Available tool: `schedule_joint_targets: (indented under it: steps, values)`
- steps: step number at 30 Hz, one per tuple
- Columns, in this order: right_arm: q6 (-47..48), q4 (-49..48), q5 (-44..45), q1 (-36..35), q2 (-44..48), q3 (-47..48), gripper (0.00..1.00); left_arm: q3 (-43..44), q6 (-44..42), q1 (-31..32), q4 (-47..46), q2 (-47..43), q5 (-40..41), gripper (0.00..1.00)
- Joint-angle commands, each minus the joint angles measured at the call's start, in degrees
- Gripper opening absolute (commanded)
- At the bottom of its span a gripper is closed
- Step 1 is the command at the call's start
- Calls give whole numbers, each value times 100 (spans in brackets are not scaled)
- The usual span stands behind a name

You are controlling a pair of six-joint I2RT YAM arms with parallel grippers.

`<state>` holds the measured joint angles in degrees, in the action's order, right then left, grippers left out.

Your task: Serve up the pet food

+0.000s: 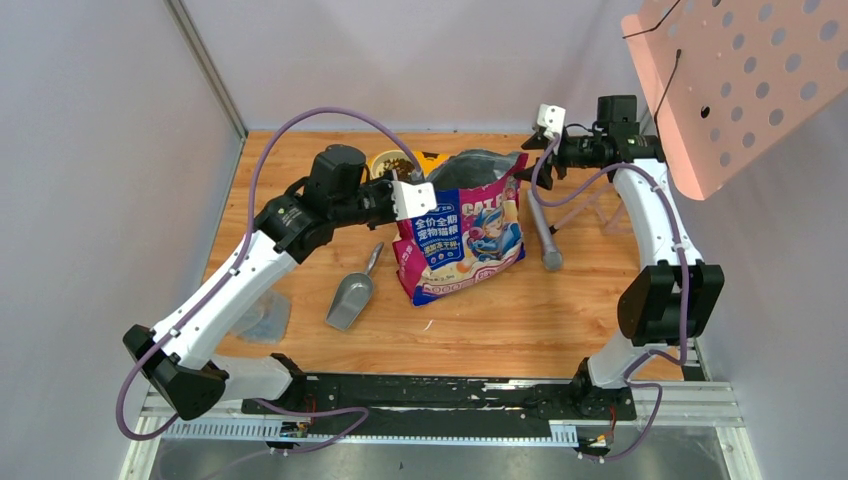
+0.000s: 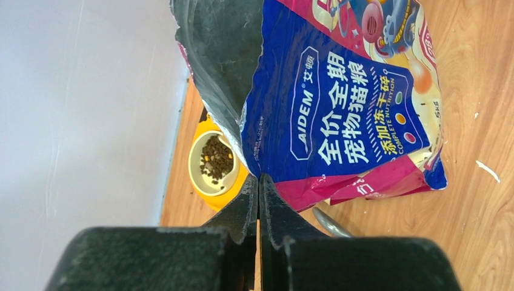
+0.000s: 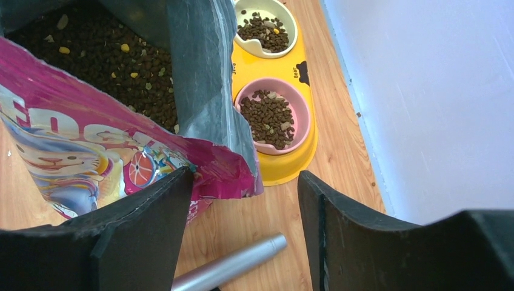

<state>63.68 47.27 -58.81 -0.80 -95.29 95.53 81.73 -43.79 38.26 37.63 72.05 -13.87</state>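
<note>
The pet food is dark brown kibble. It fills the open printed bag (image 1: 465, 235) (image 3: 103, 60) and lies in both bowls of a yellow feeder (image 3: 291, 163): a pink bowl (image 3: 267, 115) and a cream bowl (image 3: 262, 29) (image 2: 216, 159). My left gripper (image 2: 259, 179) (image 1: 415, 200) is shut on the bag's left rim (image 2: 248, 130), and the bag stands upright. At the bag's right top corner my right gripper (image 3: 245, 182) (image 1: 535, 140) is open. Its left finger (image 3: 157, 212) rests against the magenta corner, with only table and a grey tube (image 3: 230, 267) below the gap.
A grey metal scoop (image 1: 352, 297) lies on the wood left of the bag. The grey tube (image 1: 545, 235) lies right of it. The feeder sits against the back wall. A pink perforated board (image 1: 740, 90) hangs over the right arm. Grey walls enclose the table.
</note>
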Motion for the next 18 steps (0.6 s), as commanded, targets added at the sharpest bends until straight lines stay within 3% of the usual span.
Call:
schedule_joint_targets:
  steps: [1, 5, 13, 18]
  values:
    - [233, -15, -294, -139, 223, 32, 63, 149, -228, -106, -962, -518, 290, 0]
    - [181, 215, -425, -267, 294, -10, 54, 78, -249, -110, -1011, -549, 349, 0]
    - [-139, 425, -102, -306, 517, 211, 1, -118, -471, -360, -1025, -669, 631, 0]
    - [-217, 683, -103, -275, 1341, 13, 0, 377, -106, -1144, -145, -685, 48, 0]
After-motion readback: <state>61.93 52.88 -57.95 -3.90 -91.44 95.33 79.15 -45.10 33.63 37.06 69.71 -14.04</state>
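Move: Just off the right fingertips, the bag's free top corner is about 2 cm left, 1 cm ahead and 1 cm lower; the pink bowl is some 11 cm left, 5 cm ahead, and the silver tube 7 cm right, 7 cm back, both roughly 26 cm down. From the left hand, already pinching the other top corner, that free corner is about 20 cm right, 12 cm ahead, 4 cm lower. Sliding about 2 cm left around the bag's free top corner, the right hand shuts its open fingers and pinches the edge, drawing back some 3.5 cm in all and rising a little at the end. The left hand keeps its pinch on the other corner, then late on pulls it about 3 cm left and slightly forward. ##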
